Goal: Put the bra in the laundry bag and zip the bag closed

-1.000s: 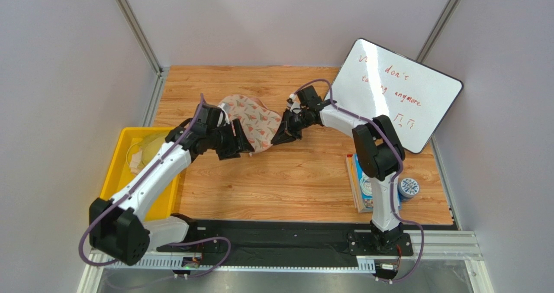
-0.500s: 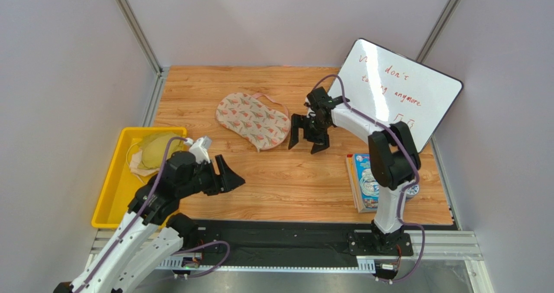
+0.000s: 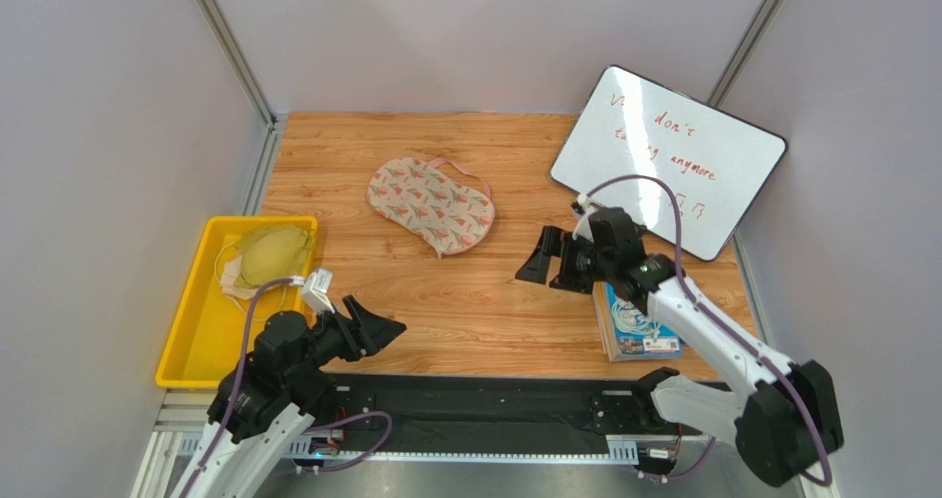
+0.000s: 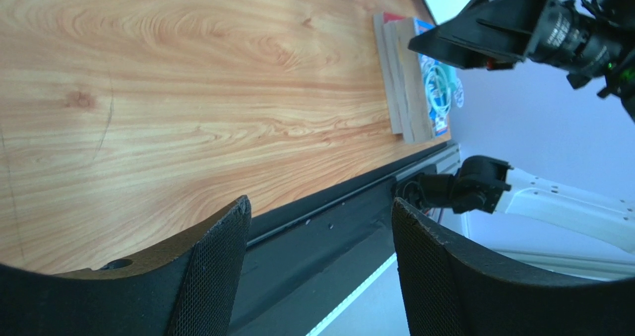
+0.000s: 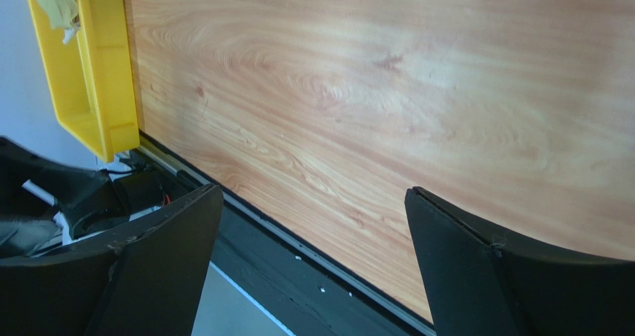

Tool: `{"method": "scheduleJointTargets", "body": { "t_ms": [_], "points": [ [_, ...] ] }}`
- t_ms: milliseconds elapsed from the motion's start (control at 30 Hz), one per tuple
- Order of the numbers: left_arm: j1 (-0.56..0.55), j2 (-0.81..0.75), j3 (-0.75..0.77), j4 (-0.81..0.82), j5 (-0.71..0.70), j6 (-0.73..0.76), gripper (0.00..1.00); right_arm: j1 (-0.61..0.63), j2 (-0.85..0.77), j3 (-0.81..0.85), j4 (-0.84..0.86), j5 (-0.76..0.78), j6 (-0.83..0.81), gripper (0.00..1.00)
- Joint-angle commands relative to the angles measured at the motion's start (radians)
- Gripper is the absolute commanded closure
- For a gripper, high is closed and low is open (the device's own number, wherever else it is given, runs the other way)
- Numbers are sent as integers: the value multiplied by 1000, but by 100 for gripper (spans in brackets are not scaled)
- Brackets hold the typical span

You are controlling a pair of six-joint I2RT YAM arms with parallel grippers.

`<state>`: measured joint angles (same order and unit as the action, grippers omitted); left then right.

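The laundry bag [image 3: 431, 203], beige with a small leaf print and pink trim, lies closed-looking on the wooden table at the middle back. The bra is in the yellow bin at the left. My left gripper [image 3: 376, 327] hovers near the table's front edge, well in front of the bag, jaws open and empty [image 4: 320, 209]. My right gripper [image 3: 542, 269] is to the right of and nearer than the bag, jaws wide open with nothing between them [image 5: 311, 194]. Neither gripper touches the bag.
A yellow bin [image 3: 190, 338] with pale beige and yellow garments [image 3: 271, 255] stands at the left edge. A whiteboard [image 3: 663, 162] leans at the back right. A book [image 3: 636, 327] lies at the right front, under the right arm.
Both arms have drawn back from the bag toward the near edge. The right gripper has gone from shut to wide open; the left has opened wider. The bag lies alone.
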<state>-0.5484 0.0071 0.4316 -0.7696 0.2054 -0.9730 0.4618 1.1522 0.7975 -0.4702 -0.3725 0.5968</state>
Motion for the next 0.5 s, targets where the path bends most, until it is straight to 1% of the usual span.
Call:
{"method": "scheduleJointTargets", "body": {
  "t_ms": [0,33,67,100,133,167,200,233,267,300,333,367,400,433,467],
  "points": [
    [1,-101,-33,57,89,-1,25,5,-274,-225,263,-28,150,0],
    [1,-105,-46,72,107,2,25,8,-329,-342,298,-23,178,0],
    [1,-114,-54,82,111,0,25,6,-452,-397,367,-8,231,0],
    [1,-139,-63,113,117,2,25,5,-504,-462,407,0,262,0],
    [-1,-128,-76,130,139,23,25,6,-567,-575,453,0,290,0],
    [1,-124,-83,154,153,25,25,8,-621,-636,546,-12,346,0],
    [1,-134,-96,196,161,25,25,8,-738,-682,571,-17,374,0],
    [-1,-137,-125,216,172,17,25,8,-799,-720,585,-20,397,0],
    [1,-133,-142,234,181,14,25,9,-860,-791,570,-26,423,0],
    [1,-137,-164,300,193,8,25,9,-1007,-832,552,-34,458,0],
    [1,-134,-224,347,224,0,25,9,-1079,-865,524,-46,472,0],
    [1,-137,-267,402,241,-36,25,11,-1174,-876,369,-52,465,0],
    [1,-136,-310,528,253,-62,25,18,-1224,-873,337,-66,416,0],
    [-1,-137,-399,599,267,-90,25,27,-1164,-871,331,-63,402,0],
    [-2,-134,-454,680,275,-137,24,28,-1134,-879,329,-60,394,0]
  ]
}}
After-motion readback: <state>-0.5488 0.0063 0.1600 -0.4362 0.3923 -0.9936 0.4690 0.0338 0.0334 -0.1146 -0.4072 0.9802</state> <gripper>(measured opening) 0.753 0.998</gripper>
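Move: The laundry bag lies untouched on the table, about 18 cm ahead of the right hand, 21 cm to its left and some 11 cm below. The stack of books is about 19 cm to that hand's right and 5 cm nearer the base. From the left hand the bag is about 29 cm ahead, 8 cm to the right and 15 cm down. Both grippers are empty and open. The laundry bag is left behind as the right hand draws back about 8 cm, away from it, dipping on the way and rising again at the end, while its wrist swings the downward-pointing fingers up by some 35 degrees. The left hand, already pulled back, drifts right and down about 4 cm each with a slight clockwise turn; both grippers stay open and touch nothing. ##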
